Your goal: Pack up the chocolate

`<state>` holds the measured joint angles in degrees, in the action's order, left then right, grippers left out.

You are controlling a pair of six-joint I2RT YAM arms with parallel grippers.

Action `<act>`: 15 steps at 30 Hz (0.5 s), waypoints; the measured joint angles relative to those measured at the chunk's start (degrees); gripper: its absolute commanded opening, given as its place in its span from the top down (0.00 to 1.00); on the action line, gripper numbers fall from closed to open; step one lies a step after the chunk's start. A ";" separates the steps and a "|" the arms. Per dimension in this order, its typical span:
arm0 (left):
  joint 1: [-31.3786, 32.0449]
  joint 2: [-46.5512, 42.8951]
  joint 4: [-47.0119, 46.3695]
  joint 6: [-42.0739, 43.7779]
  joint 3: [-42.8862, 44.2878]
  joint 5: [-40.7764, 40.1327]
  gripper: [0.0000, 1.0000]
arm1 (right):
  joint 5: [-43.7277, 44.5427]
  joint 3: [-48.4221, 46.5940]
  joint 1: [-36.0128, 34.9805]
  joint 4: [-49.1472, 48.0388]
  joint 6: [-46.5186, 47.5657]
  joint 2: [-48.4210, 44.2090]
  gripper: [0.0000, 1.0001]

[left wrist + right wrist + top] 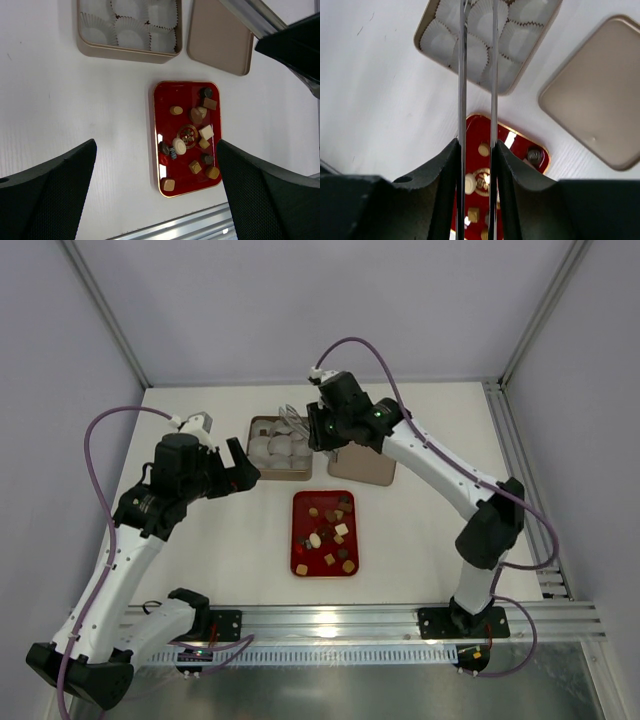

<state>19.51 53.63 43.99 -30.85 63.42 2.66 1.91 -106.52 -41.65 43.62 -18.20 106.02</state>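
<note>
The chocolate (pixel 324 533) lies as several small dark, tan and cream pieces in the red tray (pixel 300 550), which also shows in the left wrist view (pixel 162 125) and the right wrist view (pixel 475 131). My right gripper (pixel 318 430) (pixel 476 145) is shut on thin metal tongs (pixel 462 75). Their blades reach out over the gold tin (pixel 256 425) (pixel 422 30) of white paper cups (pixel 475 50), and the tips run out of view. My left gripper (pixel 243 465) (pixel 156 150) hangs open left of the tray with nothing between its fingers.
The tin's tan lid (pixel 365 468) (pixel 220 37) lies flat to the right of the tin. A metal rail (pixel 330 620) runs along the near edge of the table. Cage posts stand at the back corners.
</note>
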 measured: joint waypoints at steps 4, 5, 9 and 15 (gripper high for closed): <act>0.00 0.39 -0.11 -0.09 0.00 0.02 0.00 | 0.50 12.41 -1.79 -1.31 -0.39 -12.83 0.64; 0.00 0.57 -0.26 -0.15 0.00 0.04 0.00 | 0.48 15.34 -2.29 -1.09 -0.52 -15.82 0.63; 0.00 1.36 -0.66 -0.20 0.00 0.15 0.00 | 0.61 24.44 -4.94 0.31 -1.16 -24.33 0.63; 0.00 2.16 -1.20 -0.28 0.00 0.55 0.00 | 0.85 33.73 -9.97 3.54 -1.92 -29.33 0.60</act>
<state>19.51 55.79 42.78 -31.14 63.42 3.20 2.76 -72.79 -51.62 47.16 -20.12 76.69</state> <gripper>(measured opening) 0.996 0.399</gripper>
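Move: The red chocolate tray has its middle roughly 12 cm back from the right hand, 1 cm to its left and about 22 below; that hand already grips the tongs. The paper-cup box lies some 10 cm ahead and 13 left of it, the flat lid about 9 ahead and 8 right, both about 21 below. From the left hand the tray is roughly 17 cm to the right, 1 back and 25 below. The tongs, still held in the right gripper, are swept from over the paper-cup box to above the far part of the red tray: a fast pull back of about 16 cm, with some 6 cm to the right. The hand crests slightly, then sinks through the second half, turning about 10 degrees, mostly counter-clockwise; the grip stays much the same, and the tips remain clear of the chocolates. ##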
